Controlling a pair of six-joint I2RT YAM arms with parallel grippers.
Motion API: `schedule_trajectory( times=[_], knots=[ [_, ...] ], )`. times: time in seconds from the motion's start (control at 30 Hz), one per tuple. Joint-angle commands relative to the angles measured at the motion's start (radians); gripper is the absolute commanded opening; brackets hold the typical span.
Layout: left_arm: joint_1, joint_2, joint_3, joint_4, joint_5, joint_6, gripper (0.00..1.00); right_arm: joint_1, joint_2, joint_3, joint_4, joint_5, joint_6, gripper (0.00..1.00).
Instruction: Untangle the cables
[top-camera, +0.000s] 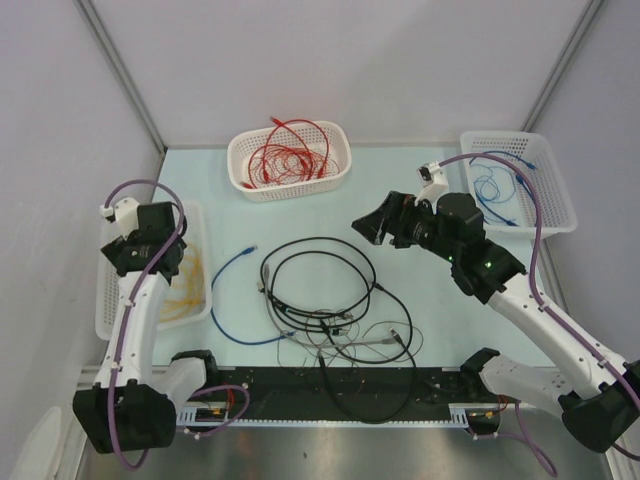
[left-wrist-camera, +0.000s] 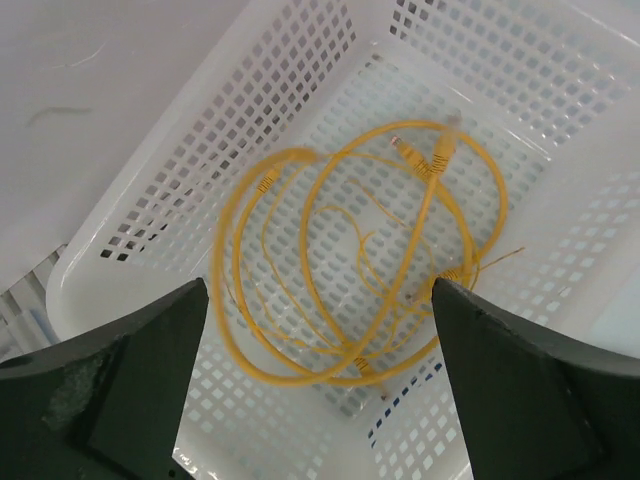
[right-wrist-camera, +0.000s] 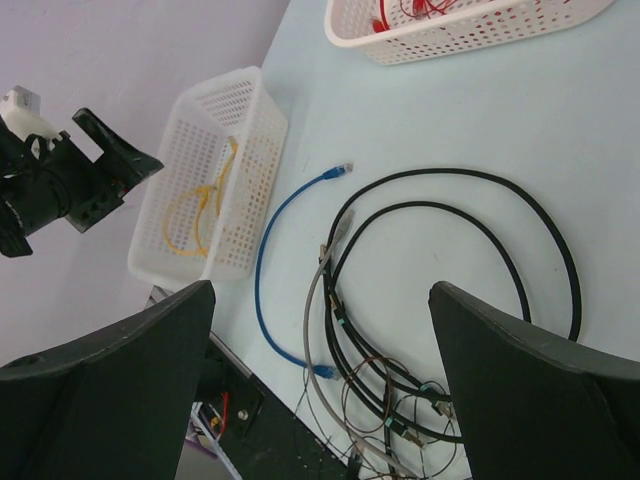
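A tangle of cables lies mid-table: black loops, a grey cable and thin dark wires. A blue cable curves to their left. My left gripper hangs open above the left basket. Nothing is between its fingers, and the yellow cables lie coiled on the basket floor below. My right gripper stands open and empty, high over the right part of the table and looking down at the tangle.
A white basket at the back holds red cables. Another basket at the right holds blue cables. A black strip runs along the near edge, and a black cable loop lies across it.
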Motion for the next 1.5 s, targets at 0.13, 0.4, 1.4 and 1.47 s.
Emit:
schedule_trajectory(
  times=[0.13, 0.4, 1.4, 1.47],
  knots=[
    [-0.007, -0.052, 0.195, -0.012, 0.153, 0.004, 1.00, -0.012, -0.012, 0.035, -0.004, -0.015, -0.026, 0.94],
    [-0.428, -0.131, 0.144, 0.130, 0.422, -0.050, 0.99, 0.002, -0.046, 0.035, -0.045, 0.058, -0.072, 0.93],
    [-0.894, -0.167, -0.241, 0.355, 0.571, -0.153, 1.00, 0.212, 0.005, -0.278, -0.215, 0.387, -0.043, 0.94],
    [-0.894, -0.189, -0.260, 0.359, 0.538, -0.172, 1.00, 0.228, 0.015, -0.278, -0.197, 0.390, -0.034, 0.94]
  ],
)
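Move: The near side of the black cable coil lies about 32 cm right of the left hand, 3 cm back and 13 cm below. Yellow cables lie in the basket beneath this hand, some 4 cm ahead, 4 cm right and 11 cm down. The blue cable is about 17 cm right and 1 cm back. From the right hand, the coil's right-edge crossing is 5 cm right, 1 cm ahead and 24 cm below; the grey-and-black plug pair is 9 cm right, 9 cm back. Up and slightly forward out of the yellow cables' basket, then sweeping about 30 cm right over the blue cable, the open left hand sinks again over the black coil's near side, turning clockwise some 70 degrees. The right hand waits, then drifts right and drops about 18 cm towards the coil's right edge, easing back, its open fingers tipping down. Neither hand reaches a cable. ##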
